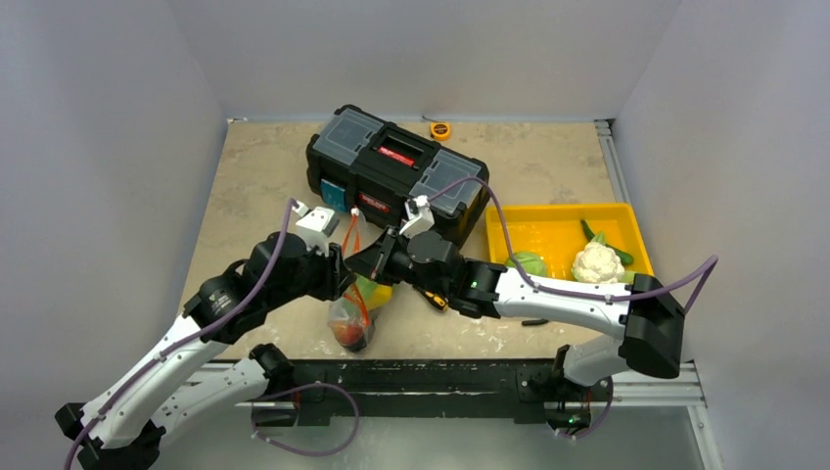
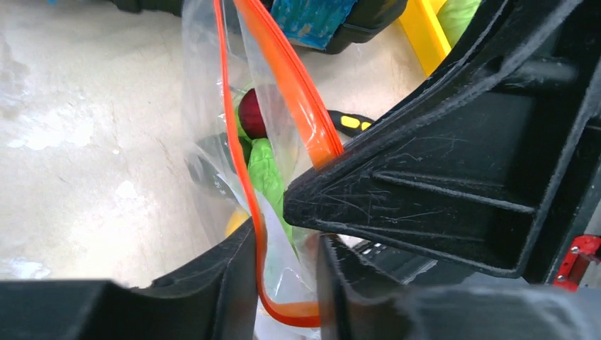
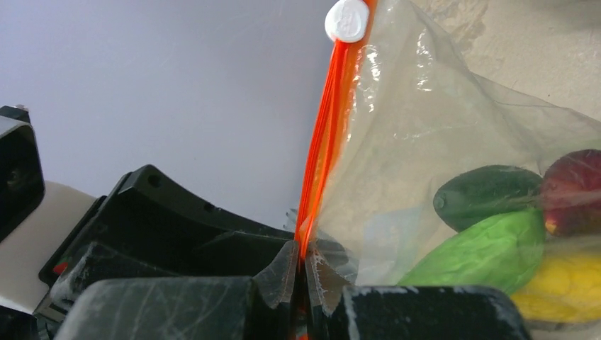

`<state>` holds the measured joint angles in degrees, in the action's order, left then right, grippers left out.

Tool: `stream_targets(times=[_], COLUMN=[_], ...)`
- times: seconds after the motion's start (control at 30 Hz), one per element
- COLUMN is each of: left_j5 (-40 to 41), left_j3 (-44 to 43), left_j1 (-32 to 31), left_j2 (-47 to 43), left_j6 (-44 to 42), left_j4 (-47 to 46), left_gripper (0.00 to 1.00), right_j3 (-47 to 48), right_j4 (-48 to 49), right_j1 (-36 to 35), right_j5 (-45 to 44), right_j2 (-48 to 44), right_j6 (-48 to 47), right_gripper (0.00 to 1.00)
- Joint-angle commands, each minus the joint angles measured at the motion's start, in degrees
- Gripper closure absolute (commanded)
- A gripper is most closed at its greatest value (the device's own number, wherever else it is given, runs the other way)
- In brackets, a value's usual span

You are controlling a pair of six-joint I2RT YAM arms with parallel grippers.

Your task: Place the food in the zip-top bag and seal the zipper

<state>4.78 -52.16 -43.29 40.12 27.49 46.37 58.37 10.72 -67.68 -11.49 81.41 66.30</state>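
The clear zip-top bag [image 1: 350, 311] hangs upright between my two grippers, just in front of the toolbox. Inside it lies food: a light green piece [image 3: 489, 251], a dark green one [image 3: 485, 195], a dark red one [image 3: 575, 191] and a yellow one [image 3: 560, 292]. My right gripper [image 3: 306, 263] is shut on the orange-red zipper [image 3: 322, 142] below its white slider [image 3: 347, 20]. My left gripper [image 2: 287, 283] straddles the other end of the zipper [image 2: 283, 78], where the strip loops across the gap between its jaws. A white cauliflower [image 1: 597, 262] and a pale green cabbage [image 1: 529, 262] lie in the yellow tray.
A black toolbox [image 1: 396, 171] stands behind the bag. The yellow tray [image 1: 563, 217] sits to its right. An orange tape measure [image 1: 440, 129] lies at the back. A yellow-and-black handled tool [image 1: 432, 298] lies under my right wrist. Grey walls close three sides.
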Motion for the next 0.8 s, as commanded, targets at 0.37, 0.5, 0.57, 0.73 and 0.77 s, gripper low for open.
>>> stream_targets(times=[0.37, 0.5, 0.57, 0.73, 0.77], left_j5=[-2.5, -11.9, -14.5, -17.3, -18.0], left_j3=[-6.9, -8.3, -9.1, -11.1, -11.3], left_j1=[0.2, 0.2, 0.2, 0.2, 0.2], left_j2=[-1.4, -2.7, -2.9, -0.8, -0.2], left_j6=[-19.8, -23.6, -25.1, -29.0, -29.8], left_j4=[8.9, 7.8, 7.0, 6.5, 6.5], left_gripper=[1.00, 1.00, 1.00, 1.00, 1.00], right_j3=[-1.0, -6.8, -11.4, -13.5, -13.6], right_j4=[-5.7, -1.1, 6.9, 13.6, 14.1], right_j1=[6.6, 19.9, 23.2, 24.9, 25.6], right_j5=[10.5, 34.3, 44.1, 58.4, 61.7], right_j2=[-15.0, -16.4, -16.5, -11.9, -11.3], right_j6=[-48.1, -53.0, -54.1, -58.4, -59.0], right_gripper=[0.07, 0.02, 0.01, 0.01, 0.01])
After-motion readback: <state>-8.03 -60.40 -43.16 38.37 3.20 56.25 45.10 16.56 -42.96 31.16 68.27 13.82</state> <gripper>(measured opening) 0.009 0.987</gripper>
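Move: The near part of the zip-top bag's orange zipper already passes between the left hand's half-open fingers, right at its hand point. The right hand still pinches the zipper; the zipper slider lies about 11 cm straight ahead of that hand, roughly level in height. From the right hand, the screwdriver lies some 13 cm right, 4 cm back and 25 cm below, and the toolbox about 22 cm ahead, 9 cm right and 18 cm below. Shutting on the orange zipper, the left fingers take hold while the right ones open wide and let go. The right hand then swings away from the bag, some 11 cm right and a little forward, arching up before it sinks back, rolling about 50 degrees. The left keeps its pinch, shifts about 3 cm left, then draws back and up, turning clockwise. ##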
